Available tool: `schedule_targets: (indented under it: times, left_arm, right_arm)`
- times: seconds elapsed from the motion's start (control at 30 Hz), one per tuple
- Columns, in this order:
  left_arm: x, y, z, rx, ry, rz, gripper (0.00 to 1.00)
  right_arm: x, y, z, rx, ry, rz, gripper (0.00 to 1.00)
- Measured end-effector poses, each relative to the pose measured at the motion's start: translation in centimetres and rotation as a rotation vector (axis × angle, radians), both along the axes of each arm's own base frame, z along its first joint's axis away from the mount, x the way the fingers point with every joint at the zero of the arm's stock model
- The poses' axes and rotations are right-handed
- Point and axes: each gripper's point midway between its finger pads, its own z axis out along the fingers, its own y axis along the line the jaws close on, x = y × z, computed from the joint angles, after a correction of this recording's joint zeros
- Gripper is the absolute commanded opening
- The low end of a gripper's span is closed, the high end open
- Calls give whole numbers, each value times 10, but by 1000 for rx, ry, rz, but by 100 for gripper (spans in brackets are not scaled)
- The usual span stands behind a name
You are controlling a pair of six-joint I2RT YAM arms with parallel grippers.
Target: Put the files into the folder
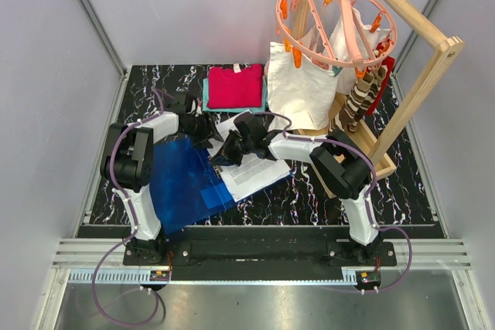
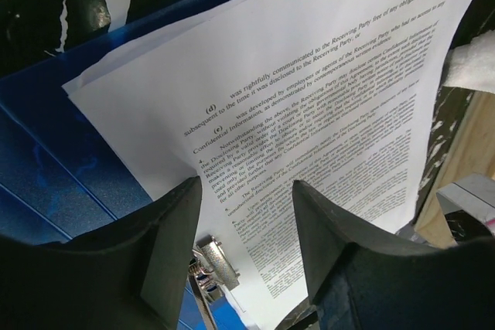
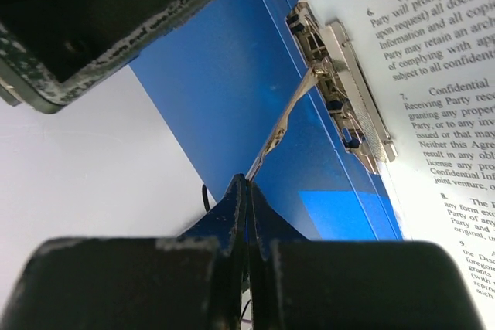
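Note:
The blue folder (image 1: 182,179) lies open on the dark marbled table, left of centre. The files (image 1: 259,171), white sheets with black print, lie on its right half against the spine. In the left wrist view the files (image 2: 309,98) sit beside the metal spine clip (image 2: 216,264). My left gripper (image 2: 247,214) hovers open over that edge with nothing between its fingers; in the top view the left gripper (image 1: 207,130) is at the folder's far end. My right gripper (image 3: 249,183) is shut, its tips pinching the clip's thin metal lever (image 3: 282,121), which is raised off the folder (image 3: 224,90).
Folded red and teal clothes (image 1: 234,86) lie at the back. A white cloth bag (image 1: 300,90) hangs from a pink peg hanger (image 1: 332,21) on a wooden rack (image 1: 421,83) at the right. Grey walls enclose the table.

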Motion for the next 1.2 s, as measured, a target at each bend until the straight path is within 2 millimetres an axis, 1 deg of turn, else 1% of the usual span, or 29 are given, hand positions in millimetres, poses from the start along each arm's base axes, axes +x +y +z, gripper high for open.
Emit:
schedule_targets:
  times: [0.07, 0.17, 0.27, 0.3, 0.37, 0.4, 0.47, 0.5, 0.57, 0.6, 0.63, 0.67, 0.8, 0.93, 1.03, 1.07, 1.13, 1.17, 1.2]
  left_arm:
    - [0, 1, 1, 28, -6, -11, 60]
    - [1, 4, 5, 98, -21, -22, 55]
    - [-3, 8, 17, 148, -34, -17, 51]
    - [-6, 9, 23, 162, -39, -16, 47]
    - [-9, 11, 32, 177, -56, -9, 43]
    - [-11, 13, 38, 184, -70, -3, 37]
    - [-18, 17, 43, 195, -78, 9, 33]
    - [-22, 19, 44, 201, -77, 13, 33]
    - [-27, 21, 40, 212, -62, 16, 36]
    - [-30, 22, 37, 220, -54, 18, 39]
    - [-32, 22, 35, 226, -44, 17, 43]
    - [-35, 22, 32, 233, -35, 16, 45]
    - [-41, 17, 24, 256, -14, 8, 46]
    - [-45, 13, 15, 281, 7, -4, 40]
    - [-46, 16, 5, 308, 27, -4, 35]
    - [-47, 17, 0, 319, 38, -4, 30]
    - [-49, 21, -11, 345, 63, -6, 23]
    - [-49, 20, -12, 344, 70, -11, 17]
    - [-48, 23, -12, 357, 66, -10, 13]
  right_arm:
    - [-2, -2, -4, -2, 3, 3, 0]
    - [-9, -8, -14, -11, 11, 11, 0]
    - [-17, -14, -26, -25, 24, 20, 0]
    - [-19, -15, -28, -26, 25, 22, 0]
    - [-19, -16, -29, -17, 18, 24, 0]
    - [-19, -16, -29, -12, 13, 24, 0]
    - [-20, -16, -29, -8, 6, 25, 0]
    - [-19, -16, -29, -5, 3, 27, 0]
    - [-19, -15, -29, -2, -2, 28, 0]
    - [-19, -15, -29, -1, -3, 29, 0]
    - [-19, -15, -28, 0, -4, 30, 0]
    - [-19, -15, -28, 1, -4, 30, 0]
    - [-19, -15, -28, 4, -9, 32, 0]
    - [-19, -15, -28, 6, -16, 36, 0]
    - [-19, -15, -28, 10, -25, 42, 0]
    - [-18, -16, -28, 10, -29, 44, 0]
    - [-18, -16, -29, 11, -41, 51, 0]
    - [-18, -17, -29, 10, -46, 55, 0]
    - [-17, -18, -29, 9, -55, 63, 0]
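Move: The folder's metal clip has its middle about 7 cm back from the left hand, 1 cm to its left and 2 cm below. From the right hand it lies some 3 cm ahead, 1 cm right and 4 cm below; that hand already holds the tip of the clip's lever. The sheets' middle is some 12 cm right and 1 cm ahead of the clip, and the light-blue pocket on the flap about 10 cm back from the right hand, 3 cm right and 5 cm below. Up by about 4 cm and backward off the top of the sheets, then down onto the far part of the clip, the left hand ends some 5 cm farther back and 2 cm left, its wrist rolled about 20 degrees, its half-open fingers narrowed to a small gap around the metal. Early on, the shut right fingers keep the lever tip and draw it down some 3 cm, slightly back and right, then hold it there. ##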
